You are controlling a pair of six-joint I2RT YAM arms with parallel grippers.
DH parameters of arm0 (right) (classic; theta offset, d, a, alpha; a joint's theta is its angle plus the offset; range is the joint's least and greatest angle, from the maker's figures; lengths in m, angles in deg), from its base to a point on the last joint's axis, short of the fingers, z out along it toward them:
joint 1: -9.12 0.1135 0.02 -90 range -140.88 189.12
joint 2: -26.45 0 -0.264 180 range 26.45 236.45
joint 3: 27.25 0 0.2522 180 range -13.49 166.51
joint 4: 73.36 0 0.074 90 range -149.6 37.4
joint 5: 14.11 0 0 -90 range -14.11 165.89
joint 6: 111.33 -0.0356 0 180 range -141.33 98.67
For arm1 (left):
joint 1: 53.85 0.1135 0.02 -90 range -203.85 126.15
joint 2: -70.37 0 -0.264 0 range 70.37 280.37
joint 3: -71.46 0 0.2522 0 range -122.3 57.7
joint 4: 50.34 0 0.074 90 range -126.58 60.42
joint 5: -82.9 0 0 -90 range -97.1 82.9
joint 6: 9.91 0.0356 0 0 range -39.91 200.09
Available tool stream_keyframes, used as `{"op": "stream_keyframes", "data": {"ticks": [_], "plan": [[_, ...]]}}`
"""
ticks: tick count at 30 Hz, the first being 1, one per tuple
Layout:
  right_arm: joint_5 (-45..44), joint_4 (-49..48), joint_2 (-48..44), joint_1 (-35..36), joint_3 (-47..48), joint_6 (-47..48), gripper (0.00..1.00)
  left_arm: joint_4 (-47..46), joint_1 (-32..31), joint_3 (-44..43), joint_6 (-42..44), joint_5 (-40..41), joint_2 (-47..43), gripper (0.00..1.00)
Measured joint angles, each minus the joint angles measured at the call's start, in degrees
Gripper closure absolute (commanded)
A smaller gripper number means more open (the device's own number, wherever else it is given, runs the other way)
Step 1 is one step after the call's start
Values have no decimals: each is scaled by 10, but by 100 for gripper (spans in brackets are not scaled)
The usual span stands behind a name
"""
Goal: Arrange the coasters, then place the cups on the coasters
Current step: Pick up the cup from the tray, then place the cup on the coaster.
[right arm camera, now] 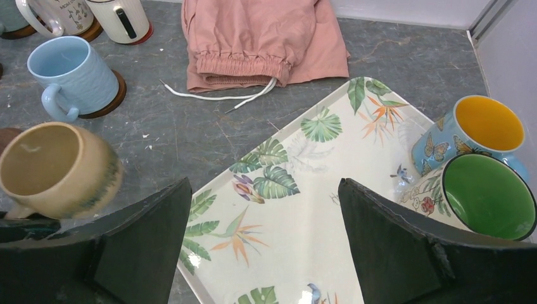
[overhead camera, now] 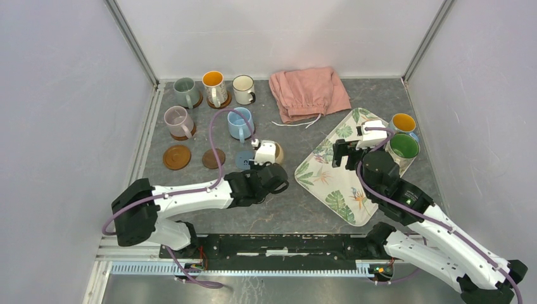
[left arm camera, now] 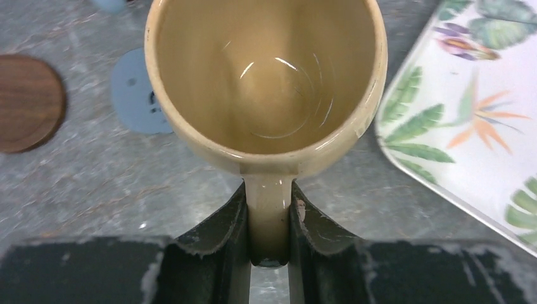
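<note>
My left gripper [left arm camera: 269, 206] is shut on the handle of a beige cup [left arm camera: 266, 76], holding it just right of the blue coaster [left arm camera: 136, 92], which the cup partly hides. In the top view the beige cup [overhead camera: 277, 154] is beside the blue coaster [overhead camera: 243, 159]. Two bare brown coasters [overhead camera: 176, 157] [overhead camera: 213, 158] lie to the left. Grey-green [overhead camera: 185, 92], orange-inside [overhead camera: 214, 87], cream [overhead camera: 244, 88], lilac [overhead camera: 178, 121] and light blue [overhead camera: 240, 123] cups stand on coasters. My right gripper [right arm camera: 265, 187] hangs open and empty over the tray, near the orange-inside cup [right arm camera: 487, 126] and green-inside cup [right arm camera: 487, 196].
The leaf-patterned tray [overhead camera: 335, 183] lies at an angle on the right, with the two cups at its far right corner. A pink cloth [overhead camera: 308, 92] with a white drawstring lies at the back. Walls close in the table on the left, back and right.
</note>
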Motion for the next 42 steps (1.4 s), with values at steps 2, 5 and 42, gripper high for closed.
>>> {"op": "stream_keyframes", "data": {"ticks": [2, 5, 42], "plan": [[0, -1, 0, 0, -1, 0, 6, 20, 12, 12, -23, 12, -11, 98], [1, -3, 2, 0, -2, 0, 6, 45, 40, 36, -51, 23, -32, 98], [21, -13, -16, 0, -23, 0, 2, 60, 586, 120, -51, -43, -113, 98]]}}
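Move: The left hand holds the beige cup by its handle. The light brown coaster it is bound for lies about 34 cm to the left and 8 cm ahead, some 11 cm lower. On the way, the blue coaster is about 10 cm left and 7 cm ahead, the dark coaster 21 cm left and 7 cm ahead; the lilac cup stands some 32 cm left and 17 cm ahead. From the right hand, the light brown coaster is roughly 56 cm left, 4 cm ahead. Keeping its pinch on the handle, the left hand sweeps the beige cup fast to the left, about 32 cm, past the blue and dark coasters towards the light brown one, easing some 5 cm forward mostly in the first half. All the while the wrist swings about 60 degrees counter-clockwise, and as the sideways travel slows the hand starts to sink, ending 3 to 4 cm lower than it began, fingers still shut on the handle. ##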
